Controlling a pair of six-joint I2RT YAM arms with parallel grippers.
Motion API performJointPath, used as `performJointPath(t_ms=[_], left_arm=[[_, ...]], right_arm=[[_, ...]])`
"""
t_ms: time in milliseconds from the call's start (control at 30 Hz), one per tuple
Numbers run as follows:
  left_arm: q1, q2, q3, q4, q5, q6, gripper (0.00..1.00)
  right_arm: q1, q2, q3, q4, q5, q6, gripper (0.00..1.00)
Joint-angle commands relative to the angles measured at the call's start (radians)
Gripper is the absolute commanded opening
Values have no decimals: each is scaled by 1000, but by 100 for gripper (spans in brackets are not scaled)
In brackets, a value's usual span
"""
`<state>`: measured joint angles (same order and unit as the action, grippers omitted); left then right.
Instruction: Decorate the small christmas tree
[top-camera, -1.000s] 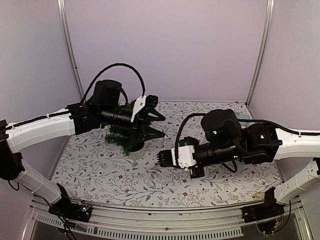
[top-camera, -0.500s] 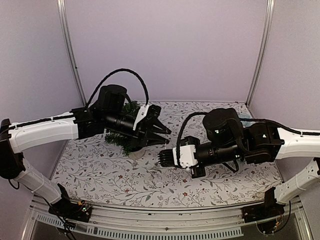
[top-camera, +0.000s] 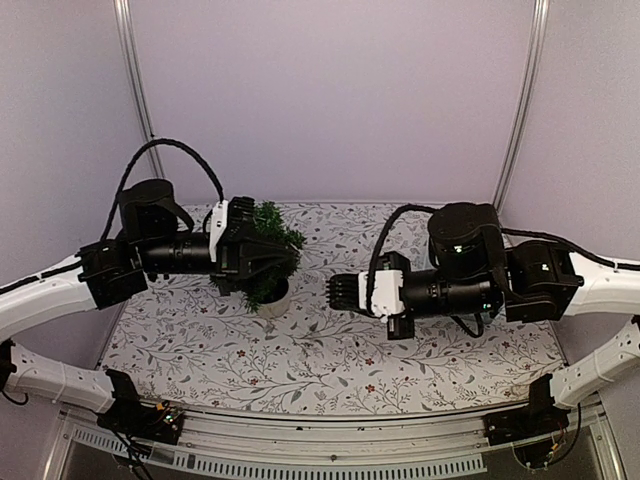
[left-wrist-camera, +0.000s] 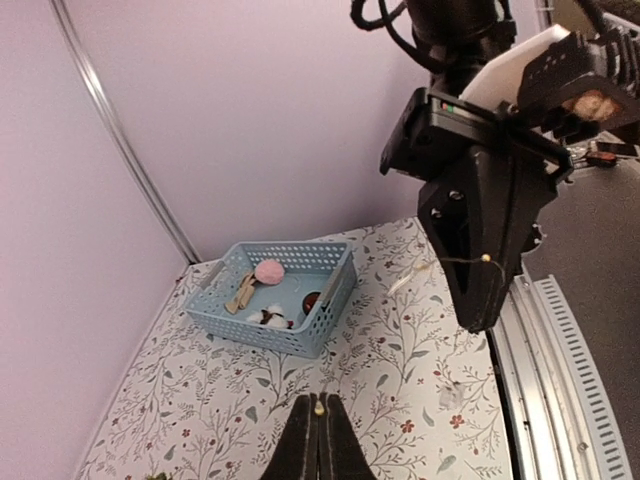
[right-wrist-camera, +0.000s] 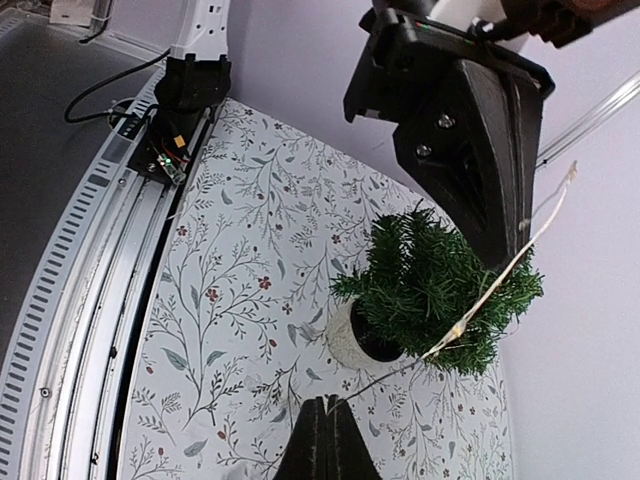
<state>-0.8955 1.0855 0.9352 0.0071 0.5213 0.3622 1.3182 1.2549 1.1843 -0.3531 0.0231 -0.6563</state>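
The small christmas tree (top-camera: 272, 232) stands in its white pot (top-camera: 274, 298) left of centre, also seen as the tree (right-wrist-camera: 432, 285) in the right wrist view. A thin light string (right-wrist-camera: 497, 288) with tiny bulbs runs from my right gripper (right-wrist-camera: 328, 405) across the tree toward my left gripper (right-wrist-camera: 505, 250). My left gripper (left-wrist-camera: 320, 410) is shut with a small bulb of the string pinched at its tips. It is held in the air above the tree. My right gripper (top-camera: 333, 292) is shut on the wire, to the right of the pot.
A blue basket (left-wrist-camera: 300, 335) holds a pink ball (left-wrist-camera: 268, 271), a red ornament (left-wrist-camera: 312, 300) and a white cotton piece (left-wrist-camera: 266, 318) on the floral tablecloth (top-camera: 300, 360). Purple walls enclose the back and sides. The metal rail (top-camera: 330, 440) runs along the near edge.
My left gripper went from open to shut and drew back left toward the tree. My right gripper shifted slightly up and to the right, staying shut.
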Motion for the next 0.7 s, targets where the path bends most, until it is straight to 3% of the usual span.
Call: performJointPath(t_ms=[0, 367, 667], left_arm=[[-4, -83, -55, 28, -176, -53, 0], [6, -280, -165, -3, -365, -131, 0], [7, -448, -197, -142, -504, -182, 0]], right_arm=[[-31, 0, 9, 92, 98, -8, 0], [-106, 131, 131, 195, 150, -55, 0], [-114, 233, 213, 274, 143, -97, 0]])
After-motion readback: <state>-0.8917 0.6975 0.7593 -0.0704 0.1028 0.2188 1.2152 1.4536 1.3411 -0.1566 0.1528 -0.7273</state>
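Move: The left hand, holding the string of lights, has the christmas tree's middle about 15 cm ahead, 5 cm to its left and 18 cm below. From the right hand, pinching the same string, the tree is roughly 21 cm ahead, 12 cm left and 15 cm lower; the blue basket lies some 28 cm ahead, 33 cm to that hand's right and 27 cm below. Forward by about 8 cm goes the right hand, rising some 4 cm and bearing left later on, towards the tree. Meanwhile the left hand travels about 9 cm left, from right of the tree's middle to left of it, its fingers swinging 25 degrees counter-clockwise to point more forward. Both keep their shut grip on the string, spreading the stretch between them. ##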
